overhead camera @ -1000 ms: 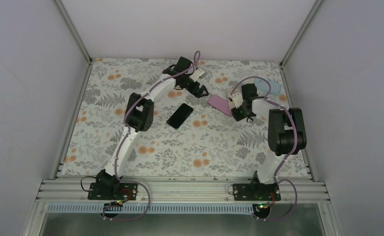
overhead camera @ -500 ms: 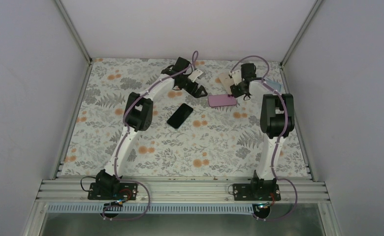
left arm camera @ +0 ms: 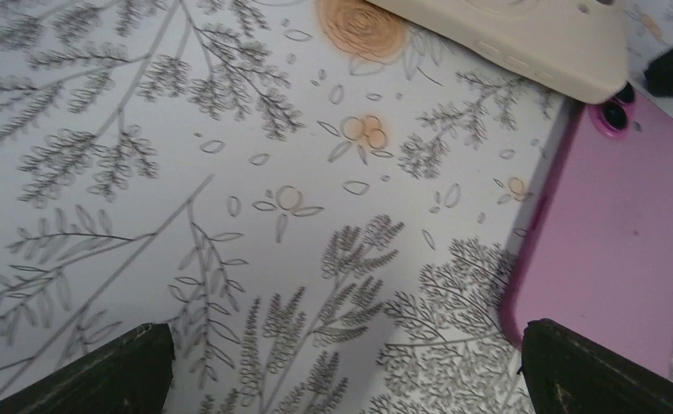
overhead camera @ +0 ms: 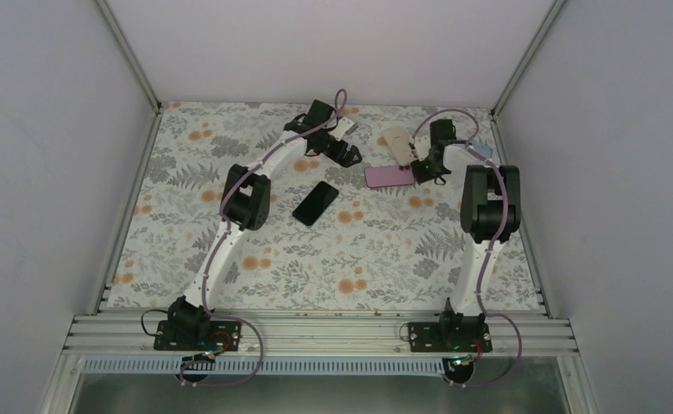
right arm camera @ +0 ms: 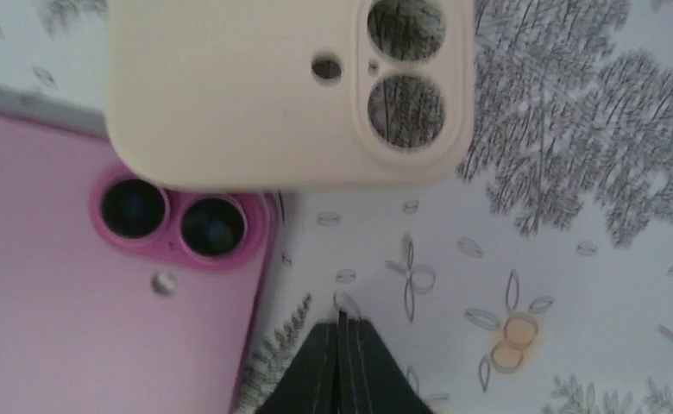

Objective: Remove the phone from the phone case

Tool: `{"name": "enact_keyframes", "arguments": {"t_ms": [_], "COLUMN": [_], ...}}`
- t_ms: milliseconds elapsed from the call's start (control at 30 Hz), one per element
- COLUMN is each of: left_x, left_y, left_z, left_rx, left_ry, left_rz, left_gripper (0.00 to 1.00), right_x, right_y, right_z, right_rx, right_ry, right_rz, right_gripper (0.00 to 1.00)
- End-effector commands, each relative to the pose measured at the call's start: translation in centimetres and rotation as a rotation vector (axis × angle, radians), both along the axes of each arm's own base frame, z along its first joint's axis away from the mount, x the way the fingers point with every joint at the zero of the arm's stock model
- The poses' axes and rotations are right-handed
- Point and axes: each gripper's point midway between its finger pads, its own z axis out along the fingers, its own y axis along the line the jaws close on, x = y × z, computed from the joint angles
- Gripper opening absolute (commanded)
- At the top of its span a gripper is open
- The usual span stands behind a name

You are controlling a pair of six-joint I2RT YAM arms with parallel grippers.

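A pink phone case [overhead camera: 389, 176] with a phone in it lies back up on the floral cloth; its two dark lenses [right arm camera: 171, 220] show. In the left wrist view the pink phone case [left arm camera: 618, 241] lies at the right, its near corner by my right fingertip. My left gripper [overhead camera: 340, 155] [left arm camera: 350, 379] hovers open just left of it, nothing between its fingers. My right gripper [overhead camera: 421, 168] [right arm camera: 342, 332] is shut and empty, its tip on the cloth beside the pink phone case [right arm camera: 100, 328], near the lens end.
An empty cream case [overhead camera: 395, 141] [right arm camera: 273, 86] [left arm camera: 523, 34] lies just beyond the pink one, overlapping its lens end. A black phone [overhead camera: 315, 203] lies screen up mid-table. A pale blue case [overhead camera: 481, 152] sits at the far right by the wall.
My right arm swung from mid-table to the far side. The pink case turned from a diagonal to lying crosswise. The left arm barely moved.
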Motion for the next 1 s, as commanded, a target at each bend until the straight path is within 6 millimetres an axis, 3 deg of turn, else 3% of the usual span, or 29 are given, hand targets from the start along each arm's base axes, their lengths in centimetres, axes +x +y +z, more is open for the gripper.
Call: {"name": "enact_keyframes", "arguments": {"t_ms": [0,233,467,633,800,967], "left_x": [1.7,0.2,-3.2,-6.0,-9.9,-14.3], "left_y": [0.2,-2.3,-4.5,-5.3,-6.1,-6.8], "left_z": [-1.5,-2.2,-3.7,-5.8,-7.1,-7.8], "left_rx": [0.016,-0.032,-0.048,-0.022,0.002,-0.001], "left_ry": [-0.007,0.019,0.09,0.165,0.246,0.34], "left_rz": [0.088,0.028,-0.083,-0.142,-0.24,-0.348], "left_gripper": [1.0,1.0,1.0,1.0,1.0,1.0], "right_x": [-1.9,-0.5,4.3,6.6,6.6,4.1], "right_y": [-0.4,1.1,3.4,5.0,6.2,6.6], "right_z": [-0.4,-2.1,-1.4,-2.6,-3.3,-5.0], "right_rx": [0.025,0.093,0.18,0.232,0.274,0.296], "right_ry": [0.04,0.03,-0.036,0.023,0.074,0.181], "right_rz": [-0.038,0.007,0.039,0.061,0.09,0.116], "right_gripper": [0.04,0.04,0.04,0.04,0.04,0.04]}}
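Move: The beige case lies with its middle about 9 cm ahead and 6 cm left of the right hand, some 2 cm lower, with its near corner overlapping the pink phone. The pink phone's middle is straight left of that hand, about 9 cm. From the left hand the pink phone is some 11 cm to the right, 5 cm back and 3 cm down; the black phone is about 13 cm back and 12 cm left, and the beige case 5 cm ahead and 13 cm right. The beige case is pushed off across the table by the right hand's shut fingertips, which dip back about a centimetre, then sweep some 10 cm forward with a lesser drift left, onto its near edge. The left hand, fingers still wide open, edges forward, then swings right and back about 11 cm, turning clockwise, to straddle the near-left end of the pink phone. ##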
